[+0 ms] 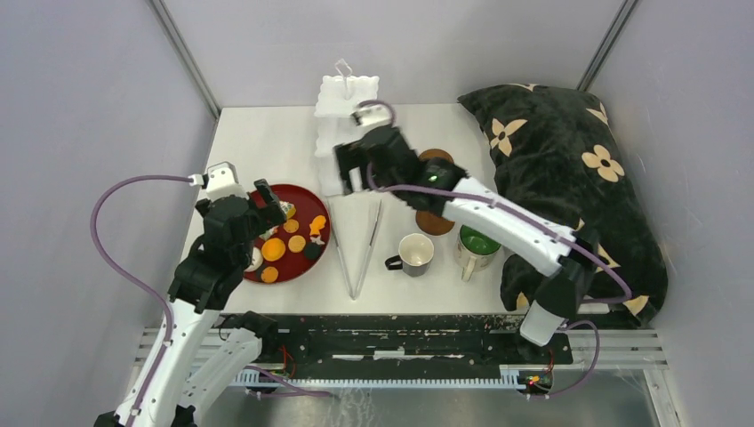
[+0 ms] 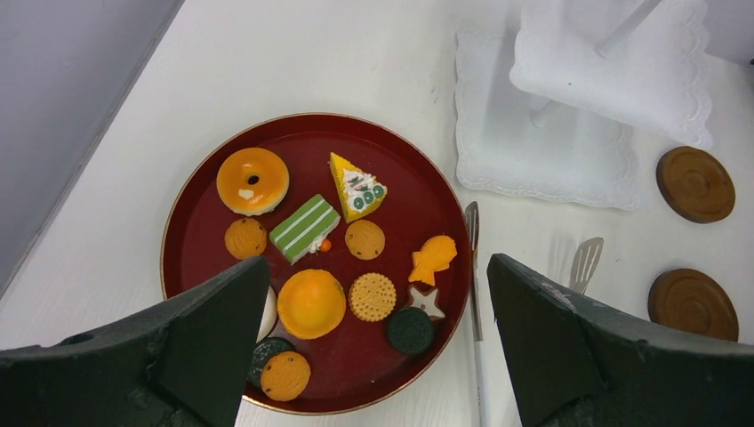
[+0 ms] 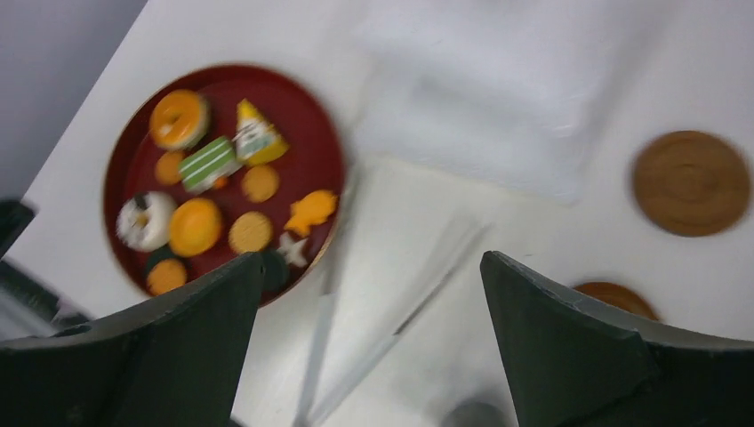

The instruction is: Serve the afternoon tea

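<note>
Small toy sweets lie on the dark red tray point(image 2: 400, 160): an orange donut point(image 2: 252, 181), a green striped cake point(image 2: 305, 228), an orange disc point(image 2: 311, 303) and a star cookie point(image 2: 427, 302). My left gripper point(image 2: 375, 261) hangs open above the tray's near half, holding nothing. The white three-tier stand point(image 1: 342, 107) is at the back centre. My right gripper point(image 1: 353, 169) hovers open in front of it, above the tongs point(image 3: 391, 294). Two mugs point(image 1: 415, 253) point(image 1: 477, 247) stand near the front. Brown coasters point(image 2: 695, 183) point(image 2: 693, 303) lie right of the stand.
Metal tongs point(image 1: 358, 249) lie between the tray point(image 1: 311, 203) and the mugs. A black flowered pillow point(image 1: 569, 169) fills the right side of the table. Grey walls close in on both sides. The right wrist view is blurred.
</note>
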You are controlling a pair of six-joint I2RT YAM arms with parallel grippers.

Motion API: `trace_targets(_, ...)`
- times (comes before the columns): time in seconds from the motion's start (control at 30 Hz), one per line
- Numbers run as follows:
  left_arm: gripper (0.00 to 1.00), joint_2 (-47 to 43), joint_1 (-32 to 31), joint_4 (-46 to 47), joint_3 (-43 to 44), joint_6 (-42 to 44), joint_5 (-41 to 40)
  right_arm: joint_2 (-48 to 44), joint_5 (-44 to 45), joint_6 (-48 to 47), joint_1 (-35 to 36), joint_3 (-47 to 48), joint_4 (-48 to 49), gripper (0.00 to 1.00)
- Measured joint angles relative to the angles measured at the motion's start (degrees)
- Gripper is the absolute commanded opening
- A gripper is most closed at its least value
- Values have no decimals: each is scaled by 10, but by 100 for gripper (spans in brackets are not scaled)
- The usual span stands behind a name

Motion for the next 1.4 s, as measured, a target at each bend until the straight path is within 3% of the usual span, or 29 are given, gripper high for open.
trace_targets(0.2, 99, 22, 0, -38, 26, -1, -22, 126, -60, 51, 88, 29, -21, 98)
trace_targets(0.57, 99, 16, 0, -42, 23, -6, -31, 159, -78, 154, 101, -58, -30, 70)
trace_targets(0.73, 99, 28, 0, -38, 11, -14, -17, 180, -50, 200, 106, -61, -39, 73)
trace_targets(1.03, 99, 33, 0, -28, -10, -29, 12, 275, 38, 303, 100, 10, -156, 77)
trace_targets(1.4, 99, 23, 0, -16, -40, -40, 38, 282, 26, 341, 82, -2, -166, 60)
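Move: From the right hand, the tongs lie about 8 cm back, 5 cm to the left and some 30 cm below. The dark-handled mug is about 10 cm back and 7 cm right, the red plate 4 cm back and 22 cm left, and the tiered stand 12 cm ahead and 5 cm left. From the left hand, the tongs are level ahead and about 18 cm right, 26 cm down; the red plate is roughly underneath, 4 cm ahead. Drop the right gripper fast, about 26 cm, drawing it back some 7 cm and swinging left, then easing partly right again, down to the right-hand arm of the tongs. Tip the fingers some 30 degrees further down, finishing turned clockwise, and narrow them to straddle that arm without pinching it. Keep the left gripper wide open; after a slight drift left and back, lower it 4 or 5 cm towards the red plate. ##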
